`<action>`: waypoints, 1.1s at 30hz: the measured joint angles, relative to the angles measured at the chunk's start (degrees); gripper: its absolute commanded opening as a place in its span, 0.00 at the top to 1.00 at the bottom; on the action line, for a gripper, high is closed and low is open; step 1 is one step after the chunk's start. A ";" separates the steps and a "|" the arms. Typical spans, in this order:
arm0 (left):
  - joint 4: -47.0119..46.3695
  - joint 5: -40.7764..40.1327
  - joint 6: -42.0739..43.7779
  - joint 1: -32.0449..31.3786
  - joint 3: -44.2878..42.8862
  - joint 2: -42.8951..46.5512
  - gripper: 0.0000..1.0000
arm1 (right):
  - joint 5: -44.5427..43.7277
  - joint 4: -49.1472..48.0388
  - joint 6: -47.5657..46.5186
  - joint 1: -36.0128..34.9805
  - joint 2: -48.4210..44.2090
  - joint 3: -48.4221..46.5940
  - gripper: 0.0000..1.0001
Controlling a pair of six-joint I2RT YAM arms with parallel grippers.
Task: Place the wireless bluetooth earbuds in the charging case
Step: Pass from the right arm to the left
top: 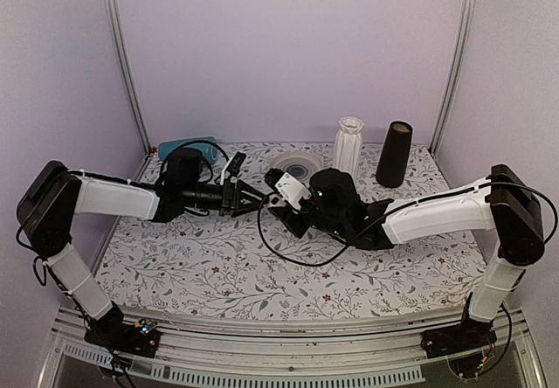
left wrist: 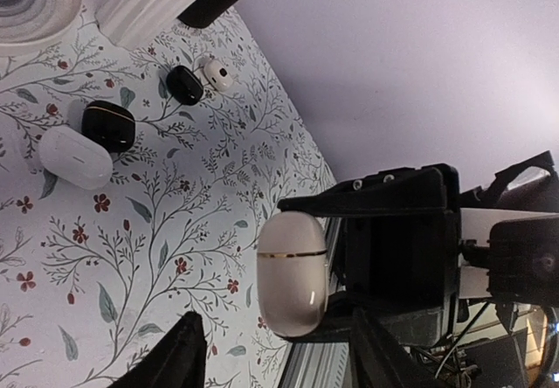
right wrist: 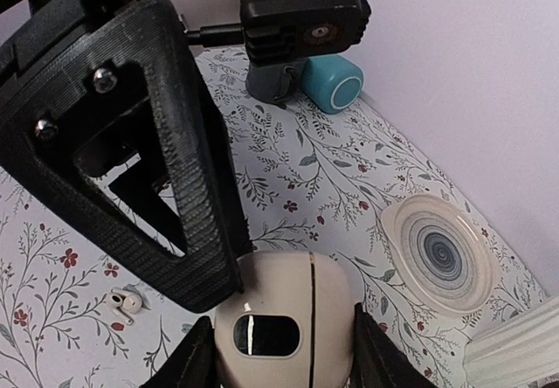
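Observation:
The charging case [right wrist: 284, 314] is a cream-white rounded pod with its lid seam closed. My right gripper [right wrist: 281, 353] is shut on it and holds it above the table. In the left wrist view the charging case [left wrist: 293, 270] hangs between the right gripper's black jaws. My left gripper [left wrist: 275, 314] is open, with a finger on each side of the case and a gap on both sides. In the right wrist view one left finger [right wrist: 188, 231] reaches the case's upper left edge. The two grippers meet mid-table [top: 266, 197]. One white earbud [right wrist: 122, 301] lies on the floral tablecloth below.
A white oval pod [left wrist: 74, 156], two black pods [left wrist: 109, 126] [left wrist: 184, 84] and a small white piece [left wrist: 216, 73] lie on the cloth. At the back stand a spiral-patterned plate [top: 295, 165], a white ribbed vase [top: 348, 143], a black cone [top: 394, 154] and a teal mug [top: 188, 148].

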State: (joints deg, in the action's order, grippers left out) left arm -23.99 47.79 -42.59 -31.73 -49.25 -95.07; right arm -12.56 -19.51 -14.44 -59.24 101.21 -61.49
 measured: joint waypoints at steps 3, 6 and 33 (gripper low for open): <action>-0.63 0.63 -0.50 -0.39 -0.42 0.00 0.50 | -0.24 0.17 -0.39 0.00 -0.37 -0.07 0.59; -0.92 0.90 -0.96 -0.76 -0.63 0.00 0.53 | -0.11 0.28 -0.48 0.00 -0.76 -0.15 0.59; -5.62 1.31 -2.34 -2.14 -1.90 -1.44 1.00 | 3.76 3.06 1.81 0.11 -1.40 -1.11 0.16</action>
State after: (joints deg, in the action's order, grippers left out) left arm -29.61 49.10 -44.93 -33.87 -51.16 -96.51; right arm -8.80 -16.45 -12.62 -59.13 99.81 -62.61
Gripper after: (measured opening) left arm 0.214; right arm 0.774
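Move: The charging case, still gripped by my right fingers, sits about 3 cm to the right of my open left hand, some 1 cm ahead and 1 cm higher. My right hand has the case roughly 1 cm ahead and 1 cm left of its hand point, level with it. On the table about 16 cm below my left hand, another white case lies some 11 cm ahead and 9 cm right, a black case 12 cm ahead and 14 cm right. I ease my left hand about 2 cm to the right and 2 cm up, its spread fingers straddling the charging case, and pinch it while my right hand holds it out, drifting only a centimetre up and back. Once the left has closed, I open my right fingers wide and free them from the case, keeping that hand around it. ##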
